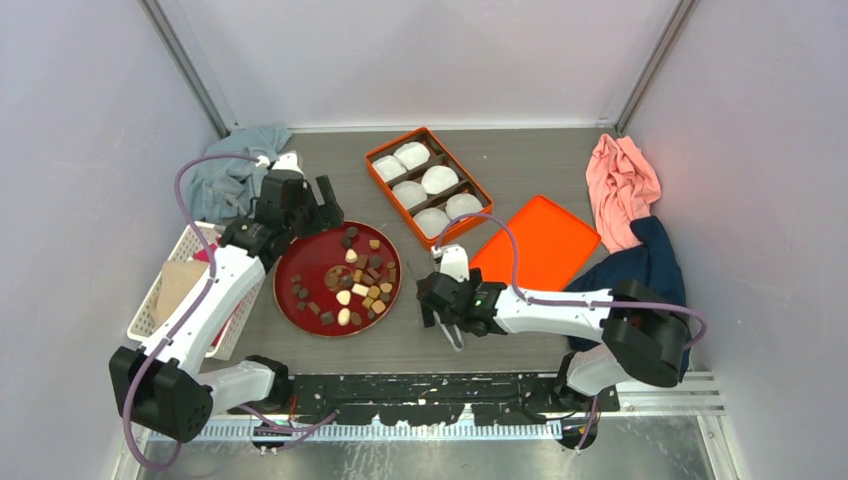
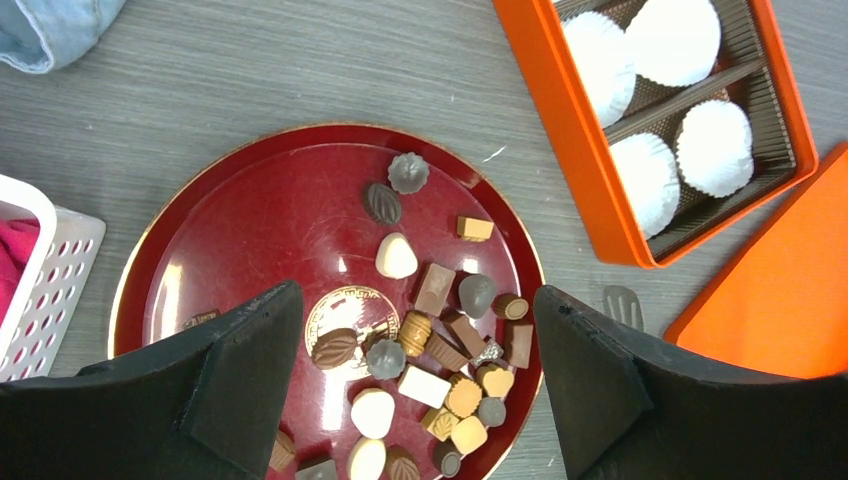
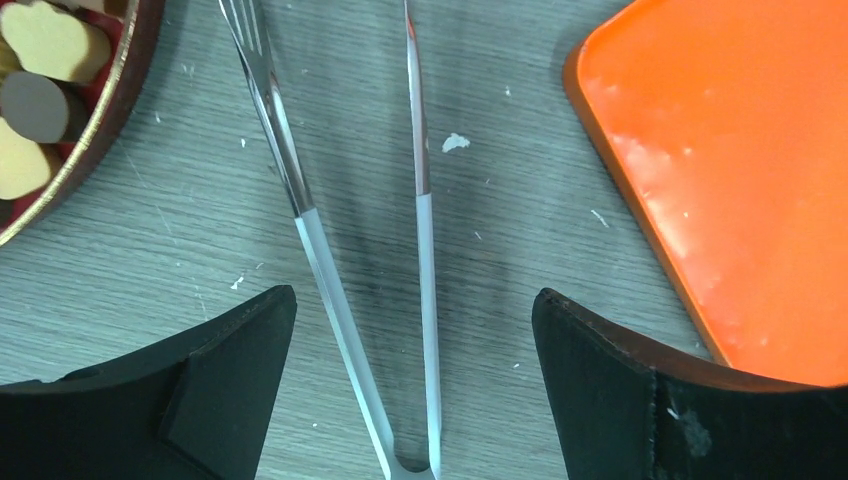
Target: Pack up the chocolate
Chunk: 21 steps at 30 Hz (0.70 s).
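Observation:
The chocolate lies as many small brown, tan and cream pieces on a round red plate. In the left wrist view the pieces crowd the plate's right half. My left gripper hovers open over the plate's far edge, nothing between its fingers. My right gripper stands open over the bare table right of the plate. Metal tongs lie on the table between its fingers, untouched. An orange box behind the plate holds white paper cups.
The orange lid lies flat just right of my right gripper. A white basket stands left of the plate. A blue-grey cloth lies at the back left; pink and dark blue cloths are heaped at the right wall.

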### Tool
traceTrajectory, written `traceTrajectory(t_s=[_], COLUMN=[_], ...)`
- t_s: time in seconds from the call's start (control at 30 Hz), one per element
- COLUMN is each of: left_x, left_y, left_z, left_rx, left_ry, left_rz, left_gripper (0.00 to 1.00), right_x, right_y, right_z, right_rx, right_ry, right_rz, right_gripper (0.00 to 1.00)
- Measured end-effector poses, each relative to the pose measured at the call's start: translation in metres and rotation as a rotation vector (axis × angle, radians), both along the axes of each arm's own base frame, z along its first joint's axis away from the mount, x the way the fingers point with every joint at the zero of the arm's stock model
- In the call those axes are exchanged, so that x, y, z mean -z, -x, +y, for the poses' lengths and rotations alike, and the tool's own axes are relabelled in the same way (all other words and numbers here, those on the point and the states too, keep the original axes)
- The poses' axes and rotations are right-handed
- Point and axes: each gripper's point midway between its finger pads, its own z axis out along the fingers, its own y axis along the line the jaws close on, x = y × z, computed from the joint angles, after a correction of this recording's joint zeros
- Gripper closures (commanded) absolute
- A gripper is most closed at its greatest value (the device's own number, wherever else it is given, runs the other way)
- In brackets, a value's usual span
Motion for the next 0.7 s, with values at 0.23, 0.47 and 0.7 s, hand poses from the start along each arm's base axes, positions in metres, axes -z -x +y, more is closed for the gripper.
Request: traceTrajectory(t_s=[0.23, 0.47, 0.7], left_x=[0.01, 0.017, 0.026], left_y=[0.003, 0.002, 0.001], left_z=[0.0, -0.004, -0.008], left_rx=[0.008, 0.023, 0.037], left_ry=[-0.003, -0.001, 0.0], left_rz=[0.016, 0.039, 0.071], left_gripper=[0.14, 0.14, 0.14], right_x=[0.018, 0.033, 0.033], right_y=[-0.001, -0.01, -0.015], right_z=[0.003, 0.017, 0.022], right_rx=[-0.003, 0.005, 0.015], right_ry=[0.02, 0.01, 0.006], right_rz=[0.014, -0.001, -0.022], right_gripper=[0.18, 0.29, 0.38])
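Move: The tongs lie flat and empty on the table about 4 cm below the right hand, their middle roughly 2 cm ahead and 3 cm to its left. From this hand the chocolate plate's centre is some 21 cm left and 6 cm ahead, the orange lid 16 cm right and 9 cm ahead, and the chocolate box 24 cm ahead and 4 cm left. For the left hand, the tongs lie about 19 cm right, 12 cm back and 20 cm below. Down onto the tongs, about 3 cm, the right hand sinks and then shifts some 2 cm left and a little forward along their arms, its wrist angle held. Its wide-open fingers draw in by about a quarter from either side of the two arms, left fingertip coming right up to one arm. The left hand, still open and empty, sinks about 2.5 cm above the plate. ##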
